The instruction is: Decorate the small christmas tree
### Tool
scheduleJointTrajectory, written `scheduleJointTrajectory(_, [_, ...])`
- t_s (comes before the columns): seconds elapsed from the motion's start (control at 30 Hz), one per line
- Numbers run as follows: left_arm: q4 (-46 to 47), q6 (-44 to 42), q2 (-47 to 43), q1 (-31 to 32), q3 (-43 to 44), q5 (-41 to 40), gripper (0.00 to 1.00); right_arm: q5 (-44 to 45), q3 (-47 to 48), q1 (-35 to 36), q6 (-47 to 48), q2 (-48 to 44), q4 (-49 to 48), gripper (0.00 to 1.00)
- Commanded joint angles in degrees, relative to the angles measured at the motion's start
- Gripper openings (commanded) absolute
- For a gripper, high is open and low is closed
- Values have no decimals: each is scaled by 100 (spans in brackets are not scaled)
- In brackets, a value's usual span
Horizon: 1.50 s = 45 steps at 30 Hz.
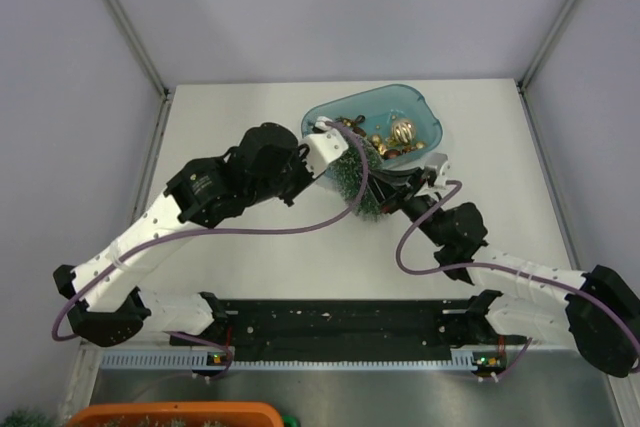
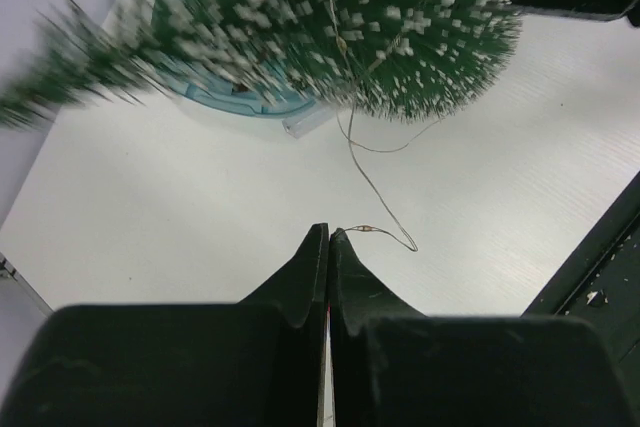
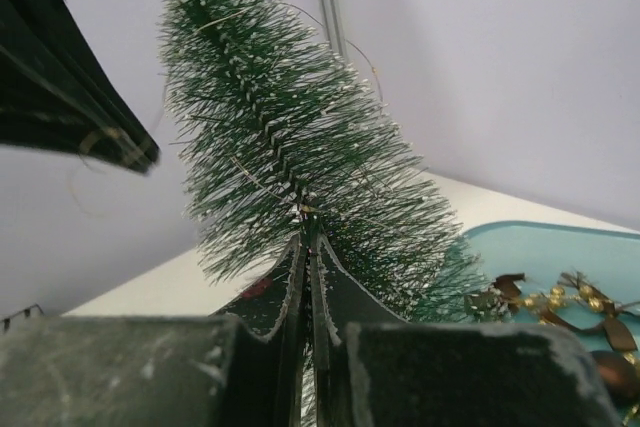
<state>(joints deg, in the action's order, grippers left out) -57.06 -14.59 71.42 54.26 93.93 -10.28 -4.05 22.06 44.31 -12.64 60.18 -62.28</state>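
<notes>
The small christmas tree (image 1: pixel 358 175) (image 2: pixel 380 17) (image 3: pixel 280 137), dark green with frosted tips, is tilted above the table beside the blue tray. My right gripper (image 1: pixel 387 197) (image 3: pixel 310 235) is shut on its trunk among the lower bristles. A thin wire (image 2: pixel 372 182) (image 3: pixel 245 175) is wound round the tree and hangs down from it. My left gripper (image 1: pixel 340 142) (image 2: pixel 329 230) is shut on the loose end of that wire, just left of the tree. One of its dark fingers (image 3: pixel 70 97) shows in the right wrist view.
A translucent blue oval tray (image 1: pixel 425 107) (image 2: pixel 240 102) (image 3: pixel 540 247) behind the tree holds gold and brown ornaments (image 1: pixel 400 132) (image 3: pixel 560 302). An orange bin (image 1: pixel 180 414) lies below the near table edge. Metal frame posts stand at the back corners.
</notes>
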Motion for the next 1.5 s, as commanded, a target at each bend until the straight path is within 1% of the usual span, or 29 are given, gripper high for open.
scheduleJointTrajectory(0.0, [669,342,-84,-38,-392,-359,0,-236,44,-81,-545,20,-1216,0])
scheduleJointTrajectory(0.13, [1116,378,-84,-47,-630,-930,0,-473,9,-204,-862,186,-1374,0])
scheduleJointTrajectory(0.33, [1820,264,-163,-152,-841,-1476,6,-825,-228,-379,-1248,388,-1918,0])
scheduleJointTrajectory(0.43, [1813,456,-198,-249,-981,-1573,8,-965,-360,-511,-1477,433,-2252,0])
scheduleJointTrajectory(0.53, [1760,650,-295,-354,-1280,-1547,12,-1167,-422,-590,-1644,503,-2472,0])
scheduleJointTrajectory(0.57, [1742,676,-330,-398,-1359,-1460,17,-1237,-431,-608,-1688,529,-2517,0])
scheduleJointTrajectory(0.6, [1724,720,-356,-442,-1438,-1389,29,-1282,-440,-626,-1732,573,-2578,0])
scheduleJointTrajectory(0.67, [1733,852,-427,-495,-1631,-1450,45,-1343,-501,-652,-1803,643,-2719,0])
scheduleJointTrajectory(0.8, [1777,1054,-524,-811,-1826,-1275,45,-1545,-528,-661,-1899,714,-2868,0])
scheduleJointTrajectory(0.83, [1777,1168,-515,-968,-1800,-1213,47,-1589,-519,-661,-1943,732,-2921,0])
scheduleJointTrajectory(0.87, [1742,1352,-506,-1144,-1738,-1187,56,-1642,-528,-652,-1952,740,-2939,0])
scheduleJointTrajectory(0.93, [1646,1441,-454,-1478,-1537,-959,61,-1712,-502,-670,-1979,758,-2930,0])
scheduleJointTrajectory(0.97, [1584,1615,-445,-1584,-1431,-871,65,-1730,-493,-670,-1979,758,-2921,0])
scheduleJointTrajectory(1.0, [1540,1608,-471,-1690,-1378,-800,69,-1739,-501,-678,-1987,775,-2921,0])
scheduleJointTrajectory(1.03, [1522,1600,-514,-1734,-1369,-730,70,-1765,-493,-696,-1996,767,-2930,0])
scheduleJointTrajectory(1.07, [1513,1600,-602,-1769,-1386,-703,75,-1792,-484,-696,-2014,776,-2921,0])
scheduleJointTrajectory(1.1, [1531,1600,-698,-1778,-1421,-747,90,-1844,-458,-705,-2014,784,-2930,0])
scheduleJointTrajectory(1.13, [1548,1617,-821,-1787,-1474,-782,99,-1932,-423,-705,-2031,793,-2921,0])
scheduleJointTrajectory(1.27, [1602,1573,-1314,-1866,-1650,-782,99,-2117,-317,-722,-2075,802,-2860,0])
scheduleJointTrajectory(1.47, [1408,1521,-1824,-2103,-1334,-765,99,-2126,-246,-714,-1988,679,-2518,0])
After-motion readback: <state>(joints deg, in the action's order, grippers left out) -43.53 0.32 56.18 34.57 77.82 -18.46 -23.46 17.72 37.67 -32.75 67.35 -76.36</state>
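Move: The tree, still gripped near mid-trunk by the right gripper, has its middle about 9 cm right and 3 cm ahead of the left hand, almost level with it; from the right hand the middle is 1 cm ahead, 1 cm left and 3 cm up. Down on the table, the small battery box sits roughly 10 cm ahead, 3 cm right and 32 cm below the left hand; the blue tub lies some 25 cm ahead, 13 cm right and 30 cm below. Open the left gripper from shut to wide to let go of the light wire, carrying it about 12 cm left and slightly forward away from the tree: dip some 6 cm, then rise to starting height while turning roughly 35 degrees counter-clockwise. Keep the right fingers shut on the trunk, easing the tree a few centimetres back and down as the wrist turns counter-clockwise. ##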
